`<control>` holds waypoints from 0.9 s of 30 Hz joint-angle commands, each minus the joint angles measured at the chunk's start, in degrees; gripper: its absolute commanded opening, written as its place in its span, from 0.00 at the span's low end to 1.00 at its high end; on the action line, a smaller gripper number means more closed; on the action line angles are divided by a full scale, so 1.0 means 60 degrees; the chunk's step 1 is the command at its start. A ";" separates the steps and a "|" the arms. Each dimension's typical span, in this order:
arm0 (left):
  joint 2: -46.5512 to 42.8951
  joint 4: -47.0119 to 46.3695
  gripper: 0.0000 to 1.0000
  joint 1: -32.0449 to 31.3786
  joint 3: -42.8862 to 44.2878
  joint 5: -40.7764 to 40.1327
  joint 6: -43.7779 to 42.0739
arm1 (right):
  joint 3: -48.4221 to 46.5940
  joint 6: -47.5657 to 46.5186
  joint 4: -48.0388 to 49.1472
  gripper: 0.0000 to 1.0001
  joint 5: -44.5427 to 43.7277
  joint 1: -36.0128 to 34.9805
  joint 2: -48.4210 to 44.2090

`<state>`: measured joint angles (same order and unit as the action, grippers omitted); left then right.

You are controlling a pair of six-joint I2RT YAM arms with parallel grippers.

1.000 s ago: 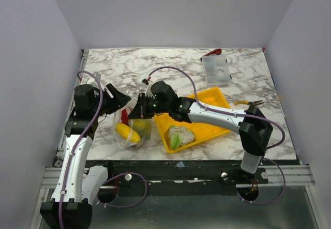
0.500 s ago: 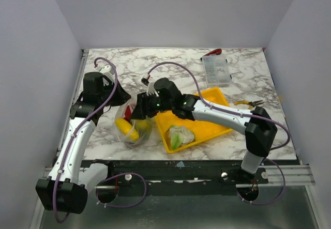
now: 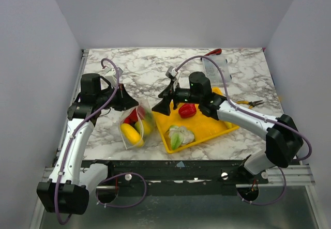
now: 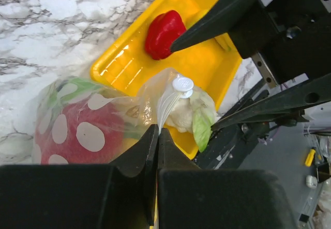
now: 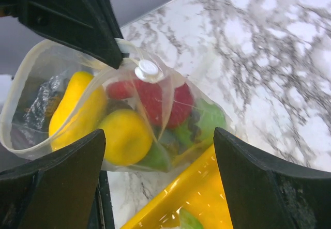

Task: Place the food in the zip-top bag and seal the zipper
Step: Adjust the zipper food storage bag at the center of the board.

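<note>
The zip-top bag (image 3: 135,127) lies left of the yellow tray and holds a yellow banana (image 3: 129,133) plus red, green and yellow-orange food. My left gripper (image 3: 132,101) is shut on the bag's mouth edge (image 4: 161,116), right beside the white slider (image 5: 147,70) of the zipper. My right gripper (image 3: 164,97) hovers open over the tray's far left corner, just right of the bag, with nothing between its fingers (image 5: 51,187). A red pepper (image 3: 187,110) and a white cauliflower (image 3: 180,135) lie on the tray. How much of the mouth is sealed does not show.
The yellow tray (image 3: 220,123) sits at centre right. Behind it stands a clear compartment box (image 3: 214,69), with a red-handled tool (image 3: 213,51) at the far edge. Yellow-handled pliers (image 3: 249,103) lie right of the tray.
My right gripper pulled back from the bag towards the right and opened. The left gripper moved in and shut on the bag's mouth edge. The red pepper now shows on the tray.
</note>
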<state>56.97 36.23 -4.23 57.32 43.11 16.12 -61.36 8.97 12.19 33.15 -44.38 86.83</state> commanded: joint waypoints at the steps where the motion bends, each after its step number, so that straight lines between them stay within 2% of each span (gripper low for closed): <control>1: -0.0425 0.0687 0.00 0.0042 0.0388 0.1346 -0.0466 | -0.0157 -0.0629 0.2313 0.87 0.2346 -0.0035 0.0695; 10: -0.0705 0.0924 0.00 0.0046 0.0356 0.1243 -0.0503 | -0.0832 -0.0017 0.3480 0.81 0.3473 -0.0036 0.2063; 16: -0.0687 0.0843 0.00 0.0033 0.0182 0.0931 -0.0405 | -0.0510 0.1081 0.4956 0.63 0.3608 -0.0051 0.2566; 19: -0.0741 0.0942 0.01 -0.0075 -0.0098 0.0356 -0.0439 | -0.0450 0.2488 0.6306 0.53 0.3616 -0.0136 0.2916; 21: -0.0940 0.0964 0.15 -0.0171 -0.0345 -0.0452 -0.0314 | -0.0452 0.3199 0.6955 0.46 0.3468 -0.0336 0.3167; 23: -0.1305 0.0796 0.36 -0.0307 -0.0604 -0.1216 0.0153 | -0.0441 0.3719 0.7343 0.37 0.3101 -0.0511 0.3375; 24: -0.1621 0.0661 0.45 -0.0383 -0.0742 -0.1444 0.0484 | -0.0423 0.4089 0.7542 0.28 0.2962 -0.0566 0.3487; 25: -0.1894 0.0597 0.64 -0.0493 -0.0844 -0.1965 0.0746 | -0.0401 0.4390 0.7606 0.14 0.2614 -0.0588 0.3516; 26: -0.2240 0.0655 0.77 -0.0563 -0.0879 -0.2605 0.1045 | -0.0326 0.4764 0.7646 0.07 0.2283 -0.0601 0.3517; 27: -0.2498 0.0765 0.82 -0.0595 -0.0870 -0.3046 0.1220 | -0.0257 0.4989 0.7820 0.01 0.2117 -0.0605 0.3519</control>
<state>49.21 41.43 -6.22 53.39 39.18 17.30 -64.34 28.69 50.83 51.57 -46.96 106.69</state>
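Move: For my right hand, open and pointing left, the bag's white slider corner lies about 7 cm to the left, level fore and aft and about 1 cm lower. From there the bag's bulge of food is roughly 9 cm left and 8 cm back, the cauliflower 10 cm right and 9 cm back, the red pepper 12 cm right and 2 cm ahead, all well below. My left hand already pinches the rim, the slider about 3 cm right of it, 1 cm ahead and 1 cm lower. My left hand, still pinching the rim, draws it about 3 cm back and holds there while my right hand reaches some 7 cm left and 3 cm back to the slider corner, turning about 20 degrees counter-clockwise and raising its left side. My right fingers close on the corner; then, as they finish, my left ones open off the rim, sinking about 2 cm. ##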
